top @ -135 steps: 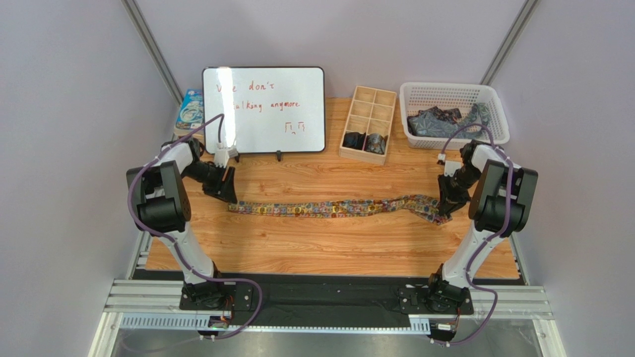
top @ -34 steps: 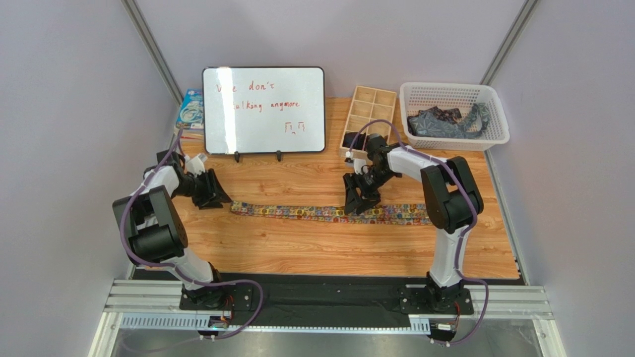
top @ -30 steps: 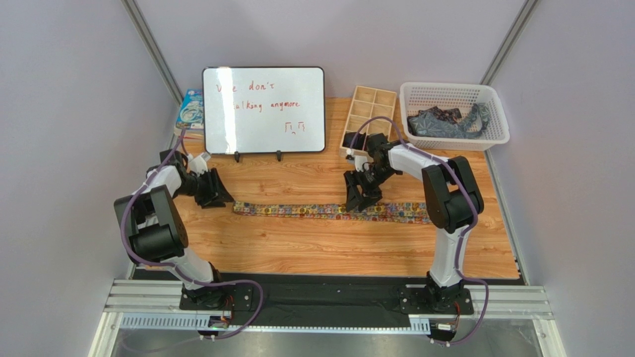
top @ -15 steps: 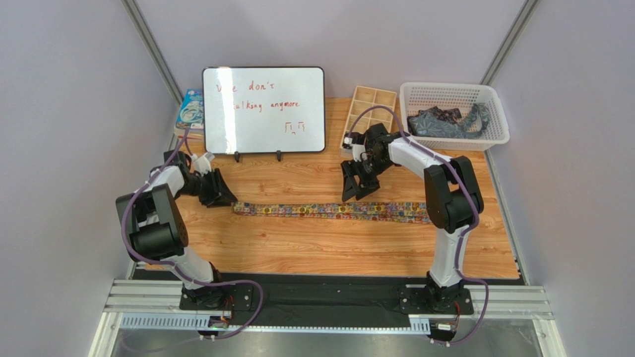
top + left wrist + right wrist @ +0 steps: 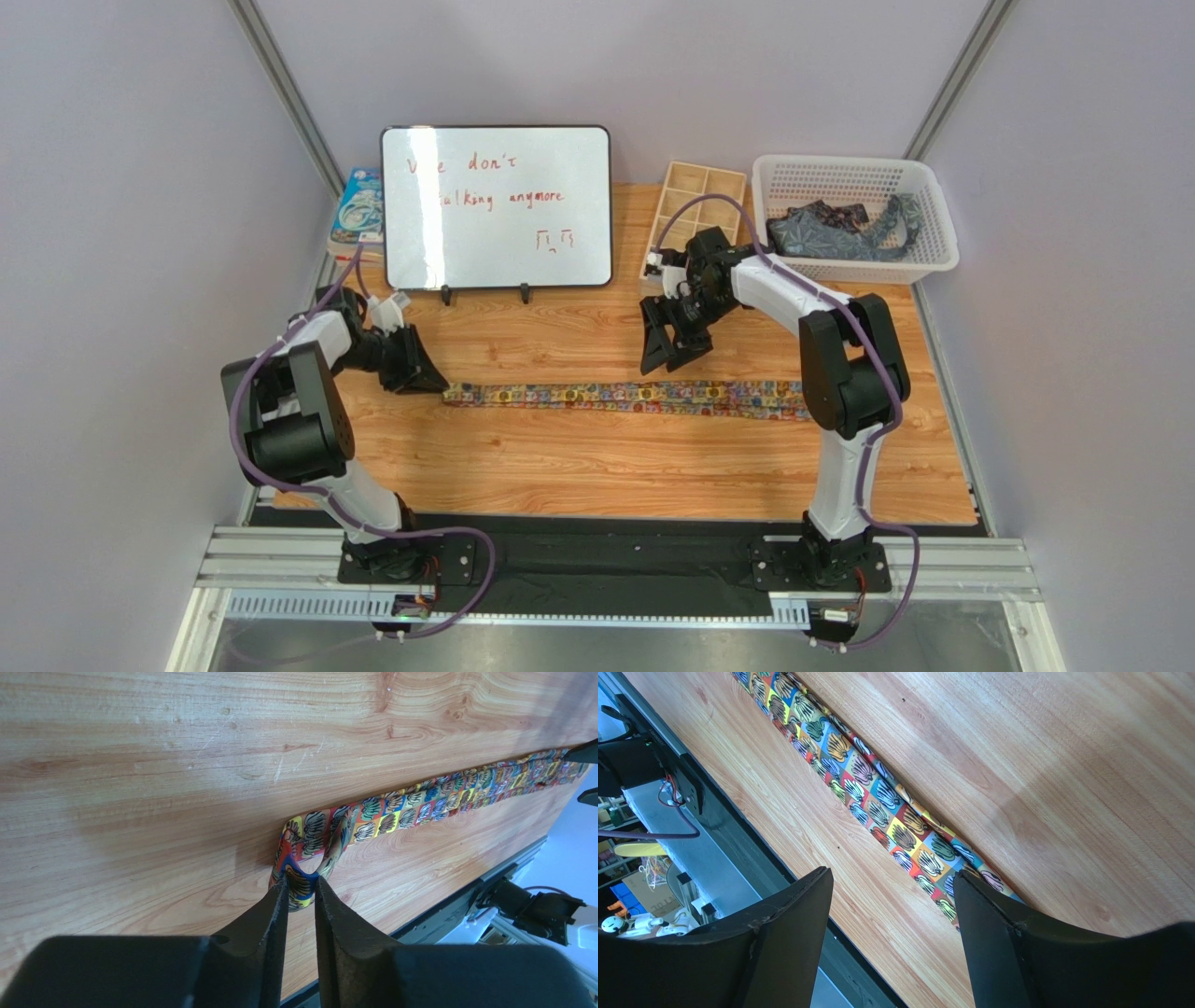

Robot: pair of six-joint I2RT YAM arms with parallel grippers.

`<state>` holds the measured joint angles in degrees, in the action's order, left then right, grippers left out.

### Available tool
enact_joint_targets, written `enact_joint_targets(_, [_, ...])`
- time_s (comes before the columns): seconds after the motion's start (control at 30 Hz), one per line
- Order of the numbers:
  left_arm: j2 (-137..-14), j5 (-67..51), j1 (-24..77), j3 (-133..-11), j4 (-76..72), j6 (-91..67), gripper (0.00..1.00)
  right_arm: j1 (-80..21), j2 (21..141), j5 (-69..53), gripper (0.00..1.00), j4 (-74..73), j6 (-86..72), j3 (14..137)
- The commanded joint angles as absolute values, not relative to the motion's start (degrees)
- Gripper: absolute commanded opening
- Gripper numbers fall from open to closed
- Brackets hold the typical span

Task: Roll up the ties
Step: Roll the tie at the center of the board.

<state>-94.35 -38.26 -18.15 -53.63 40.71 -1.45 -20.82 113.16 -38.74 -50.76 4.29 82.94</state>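
The multicoloured tie (image 5: 631, 398) lies stretched left to right across the wooden table (image 5: 561, 469). My left gripper (image 5: 421, 375) sits low at its narrow left end. In the left wrist view that gripper (image 5: 300, 882) is shut on the tie (image 5: 421, 805), whose end is pinched up into a small loop between the tips. My right gripper (image 5: 664, 340) hangs open just behind the tie's middle, holding nothing. In the right wrist view the tie (image 5: 878, 805) runs diagonally under the open right gripper (image 5: 892, 873). Dark ties (image 5: 831, 227) lie heaped in the white basket (image 5: 856, 168).
A wooden divider box (image 5: 701, 189) at the back holds dark rolled ties (image 5: 687, 266) in its near cells. A whiteboard (image 5: 497, 207) stands at the back left, with a blue packet (image 5: 358, 207) beside it. The black rail (image 5: 603, 539) runs along the near table edge.
The left jaws have narrowed onto the tie's end. The right gripper has lifted off the tie and moved back toward the box.
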Motion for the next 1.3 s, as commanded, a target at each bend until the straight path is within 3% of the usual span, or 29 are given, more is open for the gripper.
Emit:
enact_joint_targets(0.0, [-93.78,-39.02,-17.49,-55.46,42.01,-1.5,0.18,-20.83,113.03,-40.51,0.7,-51.06,3.52,85.17])
enact_joint_targets(0.07, [-92.3,-39.37,-16.97,-55.63,42.27,-1.23,0.1,-20.92,113.2,-40.87,0.7,-50.98,3.17,85.25])
enact_joint_targets(0.1, [-91.68,-39.81,-16.79,-56.07,42.88,-1.06,0.0,-20.83,113.29,-41.22,0.69,-50.98,3.08,85.34])
enact_joint_targets(0.33, [-86.05,-40.43,-11.52,-58.53,45.0,-3.33,0.0,-20.92,114.43,-43.94,0.68,-50.36,0.71,86.22])
enact_joint_targets(0.57, [-88.58,-41.31,-2.12,-61.08,42.9,-10.97,0.0,-20.92,114.7,-48.33,0.59,-49.4,-2.63,86.49])
enact_joint_targets(0.83, [-94.65,-42.19,8.43,-61.87,29.89,-23.46,0.0,-20.92,114.17,-52.03,0.5,-44.04,-9.05,83.85])
enact_joint_targets(1.27, [-102.92,-39.11,17.84,-62.66,15.38,-38.76,0.0,-23.46,115.05,-53.09,0.47,-27.44,-22.75,78.58])
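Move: The tie's left end stands almost between the left fingertips, about 1 cm back, 1 cm right and 1 cm below; the tie runs flat from there to the right, its stretch 20 cm along being 1 cm back and some 3 cm lower. The board's left foot stands about 15 cm straight ahead, and the right gripper some 35 cm right and 3 cm ahead. From the right hand the tie's left end lies about 34 cm left, 4 cm back and 4 cm below. The left fingers close the rest of the way to pinch the tie's left end, lift it about 6 cm, then carry it some 20 cm right and slightly forward over the tie, lowering most of the way again and keeping their hold. The right hand, clear of the tie, drifts about 5 cm left and slightly up towards the left gripper, tilting some 20 degrees and half closing. ##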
